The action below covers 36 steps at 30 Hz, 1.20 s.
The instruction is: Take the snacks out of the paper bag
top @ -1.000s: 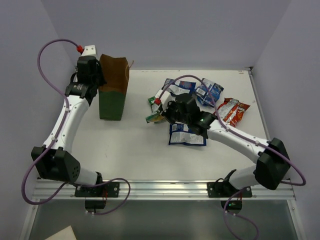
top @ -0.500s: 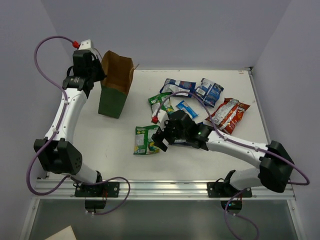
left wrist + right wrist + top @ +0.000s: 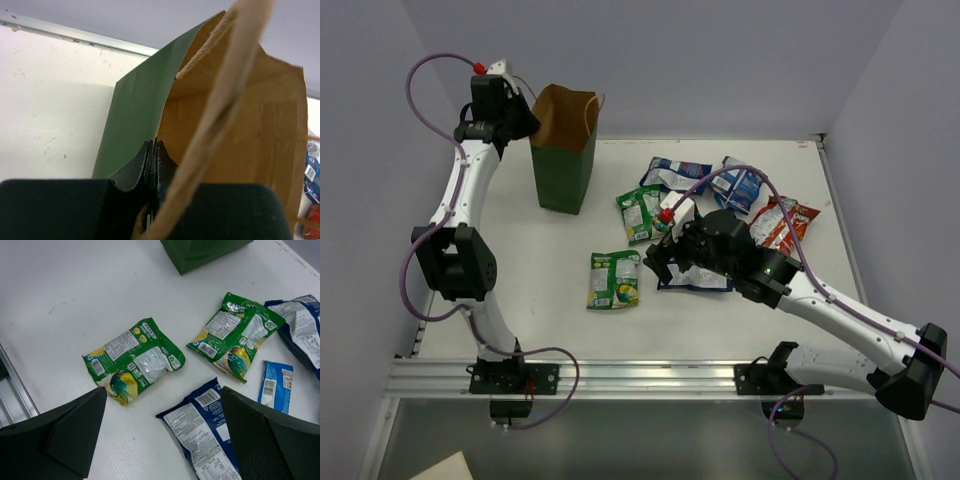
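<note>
The dark green paper bag [image 3: 563, 165] stands upright at the back left, its brown mouth open. My left gripper [image 3: 525, 122] is shut on its left rim; in the left wrist view the closed jaws [image 3: 154, 150] pinch the bag wall [image 3: 132, 120] beside a tan handle [image 3: 220, 110]. My right gripper [image 3: 660, 262] hangs open above the table with nothing in it. Below it lie a green packet [image 3: 135, 360], a second green packet [image 3: 235, 335], a blue-and-white packet [image 3: 205, 435] and a small blue bar [image 3: 275, 386]. The inside of the bag shows.
Two more blue-and-white packets [image 3: 675, 173] [image 3: 738, 185] and a red-orange chip bag [image 3: 782, 222] lie at the back right. The table's raised rim [image 3: 835, 200] runs along the right. A metal rail [image 3: 620, 378] holds the arm bases at the near edge.
My right gripper carried a green packet to the front left, opened and let it go, then drew back right. My left gripper moved the bag back and stood it more upright.
</note>
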{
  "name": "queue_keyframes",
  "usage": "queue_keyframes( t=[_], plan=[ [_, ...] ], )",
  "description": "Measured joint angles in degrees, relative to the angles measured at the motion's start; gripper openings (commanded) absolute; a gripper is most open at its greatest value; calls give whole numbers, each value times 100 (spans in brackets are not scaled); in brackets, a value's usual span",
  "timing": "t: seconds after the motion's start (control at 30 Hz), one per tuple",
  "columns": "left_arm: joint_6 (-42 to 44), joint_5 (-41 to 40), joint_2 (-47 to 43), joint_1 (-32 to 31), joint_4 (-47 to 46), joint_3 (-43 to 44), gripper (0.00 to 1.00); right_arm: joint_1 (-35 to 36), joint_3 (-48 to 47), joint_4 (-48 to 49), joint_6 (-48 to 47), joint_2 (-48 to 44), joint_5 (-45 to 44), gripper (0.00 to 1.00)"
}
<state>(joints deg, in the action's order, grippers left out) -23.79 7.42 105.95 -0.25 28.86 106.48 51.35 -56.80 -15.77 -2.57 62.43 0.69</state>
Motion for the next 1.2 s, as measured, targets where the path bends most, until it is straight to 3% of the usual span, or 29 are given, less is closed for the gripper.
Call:
queue_keyframes(
  t=[0.1, 0.17, 0.3, 0.37, 0.4, 0.5, 0.53, 0.73, 0.9, 1.07, 1.2],
  plan=[
    [-98, 144, 404, 157, 9, 374, 0, -7, 4, -133, 4, -74, -136, 99],
    [-127, 247, 673, 297, 50, 619, 7, -13, 4, -181, 7, -140, -190, 99],
    [-129, 391, 1029, 520, 181, 839, 45, -35, 13, -258, 9, -240, -315, 99],
    [-81, 411, 1071, 586, 286, 841, 57, -37, 13, -304, 7, -254, -358, 99],
    [-72, 413, 1073, 597, 319, 841, 70, -37, 13, -319, 4, -254, -396, 99],
    [17, 439, 1062, 608, 341, 841, 94, -42, 13, -365, 0, -254, -452, 99],
    [61, 442, 1060, 605, 345, 841, 98, -42, 13, -372, 0, -254, -468, 99],
    [87, 507, 822, 597, 422, 839, 100, -42, -142, -555, -26, -264, -608, 99],
    [94, 673, 109, 597, 573, 811, 100, -42, -697, -675, 0, -431, -955, 99],
    [243, 730, -1351, 597, 538, 85, 100, -107, -1241, -566, -2, -809, -1941, 99],
    [505, 411, -2946, 505, 450, -1010, 100, -612, -1355, -407, 9, -1202, -2697, 99]
  ],
)
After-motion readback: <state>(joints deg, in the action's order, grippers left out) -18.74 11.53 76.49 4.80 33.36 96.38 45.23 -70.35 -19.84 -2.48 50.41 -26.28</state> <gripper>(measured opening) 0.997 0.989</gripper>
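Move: Just ahead of the left hand, which still pinches its left rim, the paper bag has its middle about 5 cm farther out, 5 cm to the right and 14 cm below. The upper green packet lies on the table some 24 cm to the left hand's right and 4 cm nearer; the lower green packet is 17 cm right and 24 cm back, both 27 cm down. From the open right hand, the bag is roughly 35 cm ahead, 22 cm left and 11 cm below. Carrying the bag by its rim, the left hand goes about 4 cm down, left and forward, opens wide to let go, then climbs some 18 cm and pulls back nearly as far, its fingers tipping up. The right hand, still open and empty, drifts slightly right, then swings up and right away from the lower green packet, turning clockwise. ##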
